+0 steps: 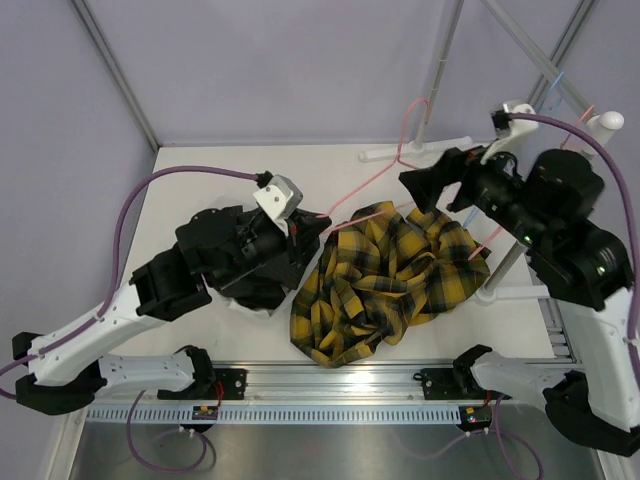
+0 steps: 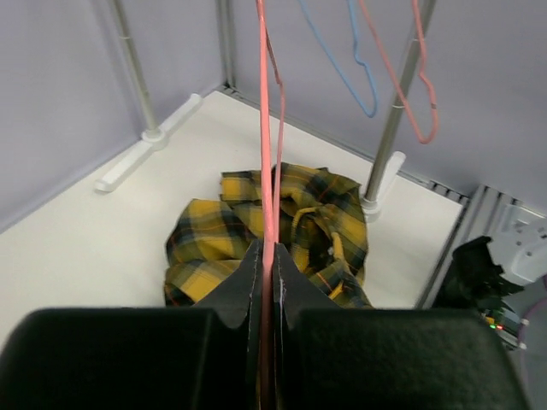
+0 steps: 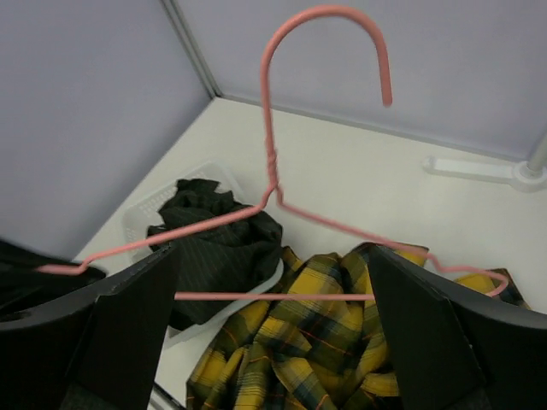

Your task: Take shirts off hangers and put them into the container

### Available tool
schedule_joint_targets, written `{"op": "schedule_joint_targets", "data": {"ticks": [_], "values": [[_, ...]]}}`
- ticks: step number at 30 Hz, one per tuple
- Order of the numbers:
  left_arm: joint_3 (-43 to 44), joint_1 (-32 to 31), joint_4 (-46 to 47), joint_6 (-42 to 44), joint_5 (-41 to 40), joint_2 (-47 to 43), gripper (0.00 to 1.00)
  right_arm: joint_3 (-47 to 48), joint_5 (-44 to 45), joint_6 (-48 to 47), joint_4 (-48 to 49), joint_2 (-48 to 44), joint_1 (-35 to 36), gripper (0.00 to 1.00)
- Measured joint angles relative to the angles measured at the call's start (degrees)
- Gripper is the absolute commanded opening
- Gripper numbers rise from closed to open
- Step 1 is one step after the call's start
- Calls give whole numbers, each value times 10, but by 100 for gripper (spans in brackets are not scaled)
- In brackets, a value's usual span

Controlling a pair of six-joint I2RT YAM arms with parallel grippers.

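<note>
The yellow-and-black plaid shirt (image 1: 385, 280) (image 2: 265, 226) (image 3: 325, 350) lies crumpled on the table, off its hanger. My left gripper (image 1: 322, 228) (image 2: 267, 249) is shut on the wire of a pink hanger (image 1: 385, 170) (image 2: 267, 154) (image 3: 272, 184), which rises above the shirt. My right gripper (image 1: 425, 195) (image 3: 273, 312) stands open high above the plaid shirt, with the hanger's bottom bar running across the gap between its fingers. A black pinstriped shirt (image 3: 218, 248) lies in the container (image 3: 149, 209) (image 1: 255, 308), mostly hidden under the left arm in the top view.
A light blue hanger (image 2: 346, 64) and another pink hanger (image 2: 414, 85) hang on the white rack, whose pole (image 2: 393, 120) (image 1: 505, 262) stands right of the shirt. A rack foot (image 1: 415, 152) lies at the back. Walls enclose the table on the left and at the back.
</note>
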Motion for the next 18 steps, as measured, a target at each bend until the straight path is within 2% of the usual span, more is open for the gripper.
{"op": "schedule_joint_targets", "data": {"ticks": [1, 2, 3, 9, 13, 18], "values": [[11, 2, -3, 7, -9, 5, 0, -1, -12, 8, 0, -18, 0, 87], [25, 3, -5, 16, -14, 14, 0, -3, -29, 16, 2, -40, 0, 27], [41, 7, -2, 25, -19, 26, 0, -7, -48, 22, 5, -66, 0, 0], [158, 30, 33, 71, -9, 149, 0, -43, -177, 66, 5, -215, 0, 0], [224, 66, 41, 79, 38, 244, 0, -146, -220, 76, -16, -286, 1, 0], [326, 94, 48, 80, 89, 363, 0, -268, -235, 89, -84, -318, 1, 0]]}}
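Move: Ahead and to the right of the left hand, which already grips one end of the bare pink hanger, the hanging rail lies some 24 cm farther out, 36 cm right and 13 cm higher. The blue hanger hangs about 15 cm ahead and 33 cm right, level; the plaid shirt lies 9 cm ahead, 17 cm right, 38 cm below. From the right hand, the shirt is about 43 cm below, 2 cm ahead. Carrying the pink hanger towards the rail, the left hand keeps its pinch and sweeps forward and right about 17 cm in all, first rising some 5 cm, then easing down a little. The right hand, its fingers already open, backs off from the hanger some 17 cm, rising at first and then dropping well below its starting height; its fingers shut empty as it turns about 20 degrees counter-clockwise. ##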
